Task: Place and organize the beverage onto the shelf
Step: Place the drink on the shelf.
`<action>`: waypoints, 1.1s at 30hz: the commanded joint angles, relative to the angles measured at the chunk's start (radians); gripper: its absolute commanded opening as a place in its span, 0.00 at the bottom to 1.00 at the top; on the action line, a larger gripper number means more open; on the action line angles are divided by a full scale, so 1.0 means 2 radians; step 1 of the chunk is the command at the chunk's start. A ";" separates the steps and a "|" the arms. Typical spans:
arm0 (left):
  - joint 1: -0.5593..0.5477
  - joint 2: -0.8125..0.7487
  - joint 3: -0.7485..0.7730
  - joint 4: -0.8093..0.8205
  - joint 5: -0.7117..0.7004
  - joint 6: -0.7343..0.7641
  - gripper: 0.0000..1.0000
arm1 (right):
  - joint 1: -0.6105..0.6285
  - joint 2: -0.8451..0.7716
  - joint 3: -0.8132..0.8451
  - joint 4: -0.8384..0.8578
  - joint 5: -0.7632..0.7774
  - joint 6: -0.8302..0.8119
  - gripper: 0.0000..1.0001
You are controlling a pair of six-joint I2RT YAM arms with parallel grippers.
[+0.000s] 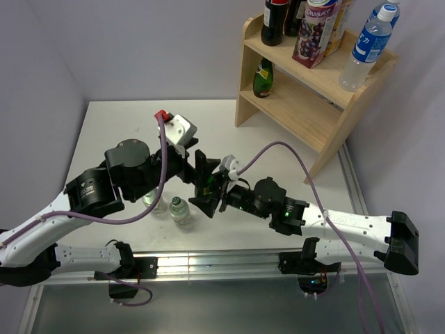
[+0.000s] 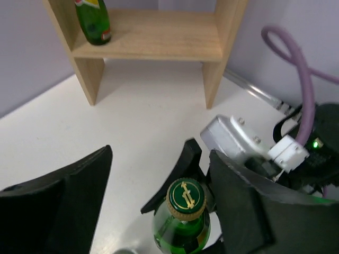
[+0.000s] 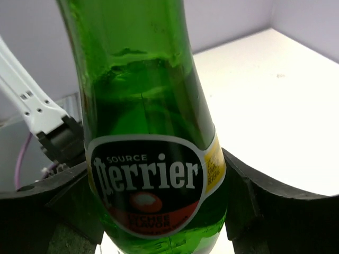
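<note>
A green glass Perrier bottle (image 3: pixel 153 111) is held upright above the table, and my right gripper (image 3: pixel 159 211) is shut on its lower body. From above, that bottle (image 1: pixel 206 184) sits between the right gripper's (image 1: pixel 208 186) black fingers. My left gripper (image 2: pixel 159 211) is open around the bottle's green cap (image 2: pixel 186 198), which lies nearer its right finger without being pinched. In the top view the left gripper (image 1: pixel 189 167) is just above the bottle. The wooden shelf (image 1: pixel 313 97) stands at the far right, with another green bottle (image 1: pixel 263 78) on its lower tier.
Two clear water bottles (image 1: pixel 154 202) (image 1: pixel 181 211) stand on the table under the left arm. The shelf's top tier carries dark cola bottles (image 1: pixel 274 21), a juice carton (image 1: pixel 313 31) and a water bottle (image 1: pixel 365 49). A purple cable (image 1: pixel 292 156) loops above the right arm.
</note>
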 commanded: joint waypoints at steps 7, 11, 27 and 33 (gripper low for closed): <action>-0.001 0.001 0.021 0.094 -0.185 -0.031 0.95 | -0.001 -0.053 -0.017 0.068 0.127 0.003 0.00; 0.005 0.017 0.043 0.052 -0.291 -0.063 0.99 | -0.004 -0.066 -0.026 0.051 0.198 0.016 0.00; 0.381 -0.054 -0.085 -0.042 -0.102 -0.165 0.99 | -0.210 -0.052 0.033 -0.045 0.311 0.048 0.00; 0.426 -0.133 -0.215 0.006 -0.120 -0.151 1.00 | -0.254 -0.006 0.055 0.015 0.328 -0.013 0.00</action>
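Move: The free stretch of lower shelf right of the standing green bottle is some 38 cm ahead of the right gripper, 32 cm right and 4 cm below; that bottle is about 43 cm ahead and 22 cm right. The left gripper has the held Perrier bottle 3 cm right and some 11 cm below, level ahead; the left clear bottle is 18 cm left, 5 cm ahead, the right clear bottle 8 cm left, level ahead, both about 32 cm lower. Carry the Perrier bottle to the lower shelf with the right gripper, keeping your grip: go right about 21 cm and almost as far forward, sinking a little, turning the wrist some 60 degrees clockwise to face the shelf. Draw the empty left gripper forward and slightly up, then left and down past the clear bottles, swinging it counter-clockwise and opening it fully. ##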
